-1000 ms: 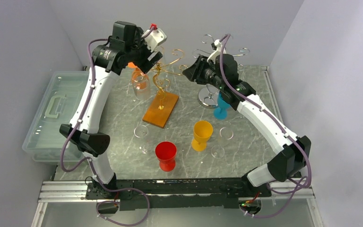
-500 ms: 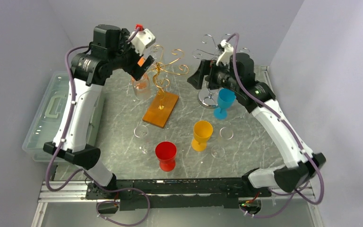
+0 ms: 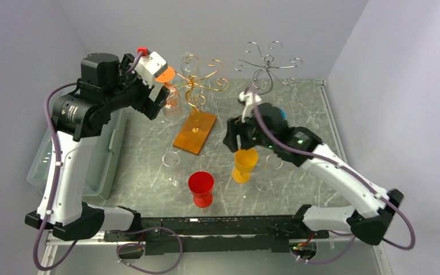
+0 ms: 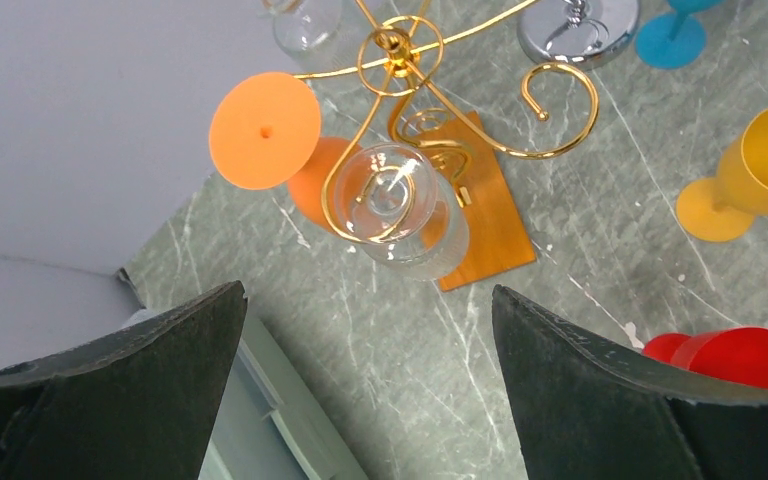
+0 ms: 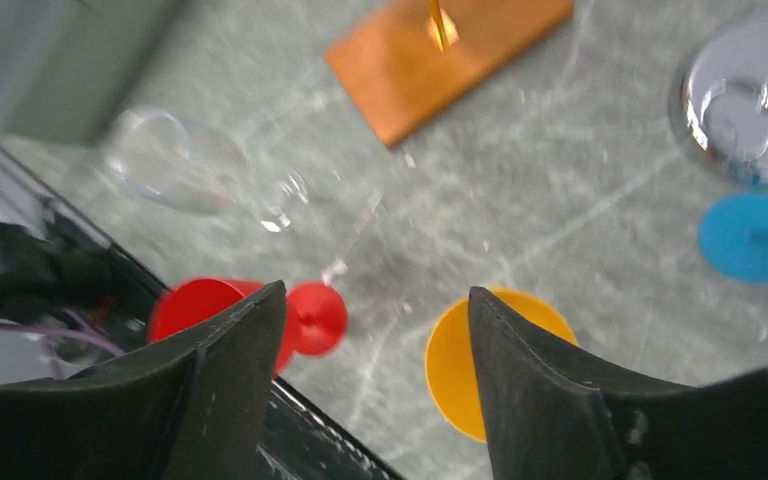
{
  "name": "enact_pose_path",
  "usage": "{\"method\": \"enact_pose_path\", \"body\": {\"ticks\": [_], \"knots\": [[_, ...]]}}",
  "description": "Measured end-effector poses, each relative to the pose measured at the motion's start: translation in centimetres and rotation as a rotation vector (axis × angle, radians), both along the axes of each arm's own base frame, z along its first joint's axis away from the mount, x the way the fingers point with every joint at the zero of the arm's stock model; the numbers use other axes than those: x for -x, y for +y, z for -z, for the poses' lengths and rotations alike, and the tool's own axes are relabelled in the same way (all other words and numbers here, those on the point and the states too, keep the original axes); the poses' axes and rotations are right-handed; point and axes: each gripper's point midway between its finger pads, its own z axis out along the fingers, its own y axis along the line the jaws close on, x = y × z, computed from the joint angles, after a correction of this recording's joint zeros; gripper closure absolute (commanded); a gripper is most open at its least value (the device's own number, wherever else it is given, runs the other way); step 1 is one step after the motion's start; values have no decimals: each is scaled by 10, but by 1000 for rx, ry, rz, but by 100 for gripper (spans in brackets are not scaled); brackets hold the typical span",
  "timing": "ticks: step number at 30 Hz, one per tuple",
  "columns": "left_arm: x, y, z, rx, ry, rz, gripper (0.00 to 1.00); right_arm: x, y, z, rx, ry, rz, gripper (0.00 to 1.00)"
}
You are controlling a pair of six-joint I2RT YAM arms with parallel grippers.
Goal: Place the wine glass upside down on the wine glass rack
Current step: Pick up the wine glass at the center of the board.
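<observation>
An orange wine glass (image 4: 265, 130) and a clear one (image 4: 395, 205) hang upside down on the gold wine glass rack (image 3: 197, 86). My left gripper (image 3: 159, 102) stands open just left of them, holding nothing; in the left wrist view its jaws (image 4: 365, 290) frame bare table. My right gripper (image 3: 238, 140) hovers open above the upright yellow glass (image 3: 244, 163), whose rim (image 5: 460, 370) shows beside the right finger. An upright red glass (image 3: 200, 188) stands near the front. The blue glass (image 5: 745, 235) is mostly hidden behind the right arm.
A silver wire rack (image 3: 268, 63) stands at the back right, its chrome base (image 5: 750, 95) beside the blue glass. Clear glasses (image 3: 172, 163) (image 3: 272, 166) stand on the table. A clear plastic bin (image 3: 46, 166) lies along the left edge.
My left arm has drawn back to the left of the gold rack, open, with the orange glass left hanging. My right arm has swung from the silver rack and blue glass forward over the yellow glass.
</observation>
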Motion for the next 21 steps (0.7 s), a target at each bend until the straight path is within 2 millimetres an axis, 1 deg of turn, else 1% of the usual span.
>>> {"method": "enact_pose_path", "body": {"ticks": [1, 3, 6, 7, 9, 13, 17, 21], "knots": [[-1, -1, 3, -3, 13, 2, 1, 3, 6, 18, 53, 29, 1, 44], [-3, -3, 14, -8, 45, 5, 1, 7, 8, 59, 167, 93, 21, 45], [-4, -3, 29, -23, 90, 2, 0, 13, -2, 98, 277, 159, 57, 46], [-3, -2, 32, -26, 99, 2, 0, 14, -6, 105, 298, 171, 71, 46], [-4, -2, 33, -28, 103, 0, 0, 14, -11, 112, 313, 181, 95, 47], [-3, -1, 33, -28, 105, 0, 1, 17, -17, 115, 307, 187, 121, 46], [-2, -1, 35, -32, 117, 1, 1, 15, -21, 111, 303, 172, 144, 47], [-2, -1, 36, -33, 121, 2, 1, 17, -31, 98, 298, 145, 164, 48]]}}
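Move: The yellow wine glass stands upright about 5 cm to the right of the right hand and 3 cm ahead, its middle some 22 cm below. From that hand the red glass is about 8 cm left and 6 cm back, the clear glass some 12 cm right and about level, and the blue glass some 13 cm right and 16 cm out. From the left hand the yellow glass lies about 24 cm right, 3 cm back and 35 cm below. The right hand drops fast by about 11 cm to just above the yellow glass's rim, its fingers tipping some 15 degrees further down and narrowing from roughly three-quarters to half open, then eases back up a centimetre or two as it slides about 3 cm right and slightly back, with no touch to be seen. The left hand, empty and wide open, sinks about 3.5 cm beside the gold rack early on, its fingers dipping a little, and then stays there. ##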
